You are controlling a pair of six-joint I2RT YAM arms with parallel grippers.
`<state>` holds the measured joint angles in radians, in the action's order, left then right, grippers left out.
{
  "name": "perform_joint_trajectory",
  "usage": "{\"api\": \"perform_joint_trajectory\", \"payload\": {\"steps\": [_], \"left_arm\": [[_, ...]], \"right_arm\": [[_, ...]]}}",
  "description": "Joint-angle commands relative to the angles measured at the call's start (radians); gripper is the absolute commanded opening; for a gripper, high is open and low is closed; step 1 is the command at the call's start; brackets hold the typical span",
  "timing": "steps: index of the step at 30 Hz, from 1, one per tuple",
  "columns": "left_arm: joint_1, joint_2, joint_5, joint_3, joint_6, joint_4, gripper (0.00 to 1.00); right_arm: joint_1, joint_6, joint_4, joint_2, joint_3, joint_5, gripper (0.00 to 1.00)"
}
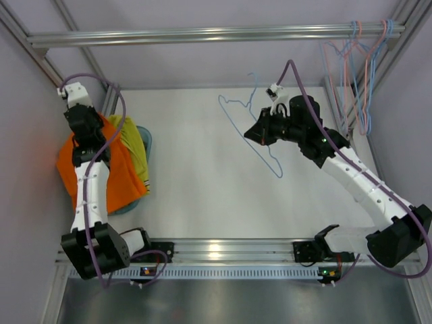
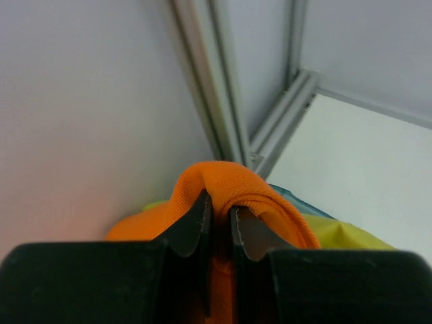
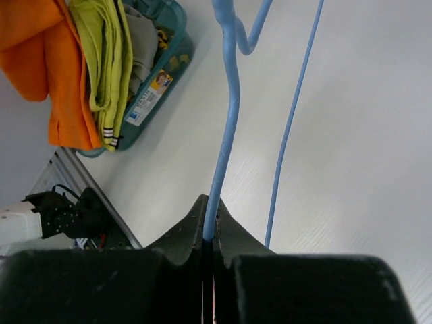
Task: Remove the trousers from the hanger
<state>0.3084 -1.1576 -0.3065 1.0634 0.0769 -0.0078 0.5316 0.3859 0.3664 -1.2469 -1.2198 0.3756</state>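
My left gripper (image 2: 221, 216) is shut on a fold of the bright orange trousers (image 2: 223, 179), which hang from it over the teal basket (image 1: 146, 140) at the far left. The orange cloth (image 1: 118, 175) drapes down beside the mustard yellow-green trousers (image 1: 135, 145), which lie folded in the basket. My left gripper (image 1: 84, 127) sits above the orange cloth. My right gripper (image 3: 209, 226) is shut on the wire of a bare light blue hanger (image 3: 226, 121). It holds that hanger (image 1: 270, 158) above the middle of the table, with my right gripper (image 1: 260, 132) at the hanger's upper part.
Several blue and pink wire hangers (image 1: 358, 67) hang on the rail at the back right. Aluminium frame posts (image 2: 223, 94) stand close behind the basket (image 3: 165, 61). The white table (image 1: 202, 169) lies between the arms.
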Motion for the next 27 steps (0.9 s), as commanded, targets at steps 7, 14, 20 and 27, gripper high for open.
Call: {"api": "perform_joint_trajectory", "payload": {"steps": [7,14,20,27], "left_arm": [[-0.098,-0.143,0.199,-0.066,-0.042,-0.054,0.20],[-0.100,-0.038,0.371,-0.017,-0.068,-0.205,0.85],[-0.098,0.087,0.559,0.117,-0.101,-0.336,0.99],[-0.098,0.163,0.711,0.196,-0.189,-0.383,0.99]], "right_arm": [[-0.016,-0.142,0.109,0.073,-0.075,0.022,0.00],[-0.051,-0.209,0.242,0.161,-0.104,-0.029,0.00],[-0.105,-0.234,0.374,0.221,-0.145,-0.099,0.00],[-0.183,-0.240,0.460,0.221,-0.236,-0.190,0.00]]}}
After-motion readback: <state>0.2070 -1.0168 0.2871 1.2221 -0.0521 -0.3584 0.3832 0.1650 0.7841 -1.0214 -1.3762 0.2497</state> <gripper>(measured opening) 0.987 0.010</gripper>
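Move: The left hand grips the orange trousers high up, with the basket's middle about 11 cm back, 5 cm to its left and some 26 cm below. The yellow trousers lie in the basket, some 10 cm back, 7 cm left and 19 cm below. The right hand holds an empty blue hanger; from it the bunch of hung hangers is about 18 cm ahead, 28 cm right and 8 cm higher, and the rail is straight ahead some 18 cm and 22 cm up. The left fingers lay the gripped end of the orange trousers down over the basket, sinking about 10 cm while going right and slightly forward, then open wide and let go; the empty hand swings on to the right and back up, turning some 40 degrees clockwise. The right hand, still pinching the empty hanger, carries it right, rising and drawing back a little, towards the hung hangers. ##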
